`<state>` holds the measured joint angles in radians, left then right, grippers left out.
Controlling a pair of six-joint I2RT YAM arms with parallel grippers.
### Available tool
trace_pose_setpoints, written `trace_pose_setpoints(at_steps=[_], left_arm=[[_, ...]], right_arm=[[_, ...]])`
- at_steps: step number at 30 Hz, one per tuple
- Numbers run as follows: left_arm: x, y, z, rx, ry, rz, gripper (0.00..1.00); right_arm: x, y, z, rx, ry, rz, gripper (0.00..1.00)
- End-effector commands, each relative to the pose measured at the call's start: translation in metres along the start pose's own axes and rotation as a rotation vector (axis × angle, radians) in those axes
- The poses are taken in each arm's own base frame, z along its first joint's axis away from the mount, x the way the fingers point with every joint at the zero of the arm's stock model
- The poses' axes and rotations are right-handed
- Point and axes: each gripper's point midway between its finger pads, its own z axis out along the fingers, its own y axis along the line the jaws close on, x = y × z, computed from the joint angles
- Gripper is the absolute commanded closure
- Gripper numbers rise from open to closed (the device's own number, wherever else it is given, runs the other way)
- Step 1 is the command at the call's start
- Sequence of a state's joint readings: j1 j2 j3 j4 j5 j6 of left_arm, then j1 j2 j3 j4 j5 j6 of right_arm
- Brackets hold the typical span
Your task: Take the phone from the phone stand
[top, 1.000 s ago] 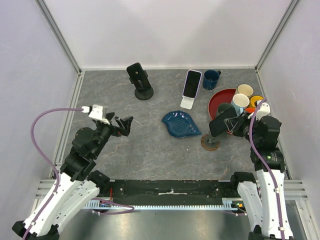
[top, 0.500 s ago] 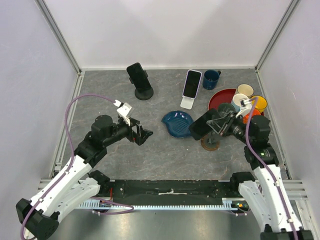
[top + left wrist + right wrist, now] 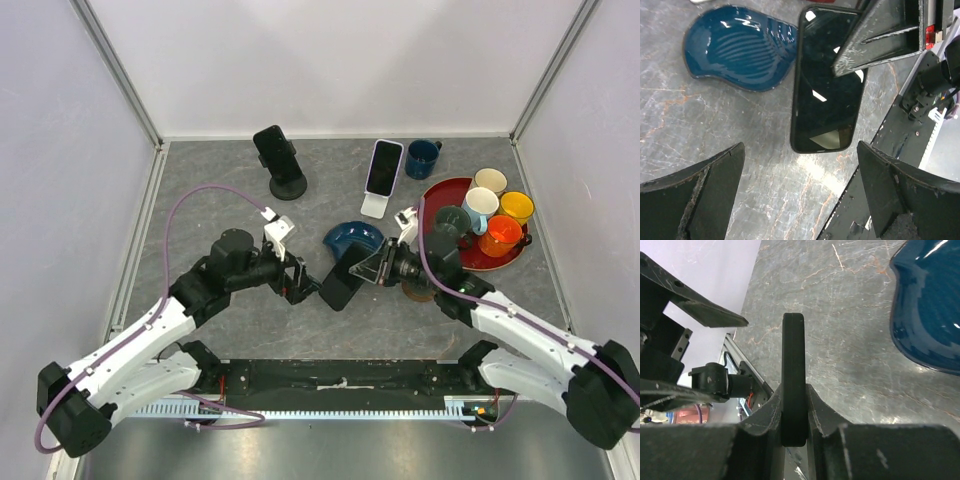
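Note:
My right gripper (image 3: 372, 268) is shut on a black phone (image 3: 343, 282), held above the table's middle. In the right wrist view the phone (image 3: 793, 355) stands clamped between both fingers of the gripper (image 3: 793, 390). The round brown phone stand (image 3: 416, 294) it came off sits under the right arm, partly hidden. My left gripper (image 3: 298, 283) is open just left of the phone. In the left wrist view the phone's dark screen (image 3: 827, 100) lies ahead of the wide-apart fingers of the gripper (image 3: 801, 150), not touching them.
A blue leaf-shaped dish (image 3: 355, 238) lies right behind the phone. At the back stand another black phone on a black stand (image 3: 278, 158), a white phone on a white stand (image 3: 382, 172) and a dark blue mug (image 3: 422, 157). A red tray (image 3: 432, 200) holds several cups.
The right arm swung left from the brown stand to the table's middle, carrying the phone. The left arm reached right toward it, its gripper staying open.

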<state>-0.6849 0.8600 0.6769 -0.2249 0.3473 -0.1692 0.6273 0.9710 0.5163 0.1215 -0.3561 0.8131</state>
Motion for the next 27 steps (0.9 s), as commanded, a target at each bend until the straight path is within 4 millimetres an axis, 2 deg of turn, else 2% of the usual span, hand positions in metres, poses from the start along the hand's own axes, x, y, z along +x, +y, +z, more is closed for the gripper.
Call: trace_pose_setpoints(at_steps=[1,5,13,15,19,27], left_arm=[[-0.010,0.000,0.002,-0.041,0.004,0.051,0.00],[-0.006,0.004,0.004,-0.080,0.019,0.052,0.00],[0.012,-0.005,0.014,-0.081,0.100,0.103,0.00],[0.016,-0.006,0.015,-0.087,0.118,0.115,0.00],[0.015,0.008,0.014,-0.180,0.118,0.133,0.00],[0.025,0.000,0.019,-0.140,0.158,0.147,0.00]], right_arm=[[-0.027,0.046,0.015,-0.155,-0.130,0.023,1.00],[-0.017,0.047,0.028,-0.138,-0.125,0.056,1.00],[-0.001,0.055,0.048,-0.155,-0.095,0.128,1.00],[-0.001,0.060,0.051,-0.168,-0.092,0.134,1.00],[0.009,0.068,0.057,-0.181,-0.063,0.127,1.00],[0.016,0.081,0.062,-0.214,-0.046,0.135,1.00]])
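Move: The phone, already in the right fingers, has its middle about 10 cm to the right of the left hand's open fingers and some 3 cm farther out, at nearly their height. From the right hand, the left gripper waits roughly 13 cm to the left and 6 cm nearer the base, about level. The blue dish lies on the table some 12 cm straight ahead of the right hand and 13 cm below; the empty phone stand's round base is about 18 cm to its right, 2 cm ahead, equally low. The right hand keeps its pinch on the phone and carries it left, about 7–8 cm, towards the wide-open left gripper, slowing as it goes and sinking some 3 cm while easing a little back towards the base. The left hand meanwhile sinks about 4 cm and tilts its fingers roughly 15 degrees farther downward, staying fully open so that the near end of the phone comes up in front of the gap, without closing on it. ##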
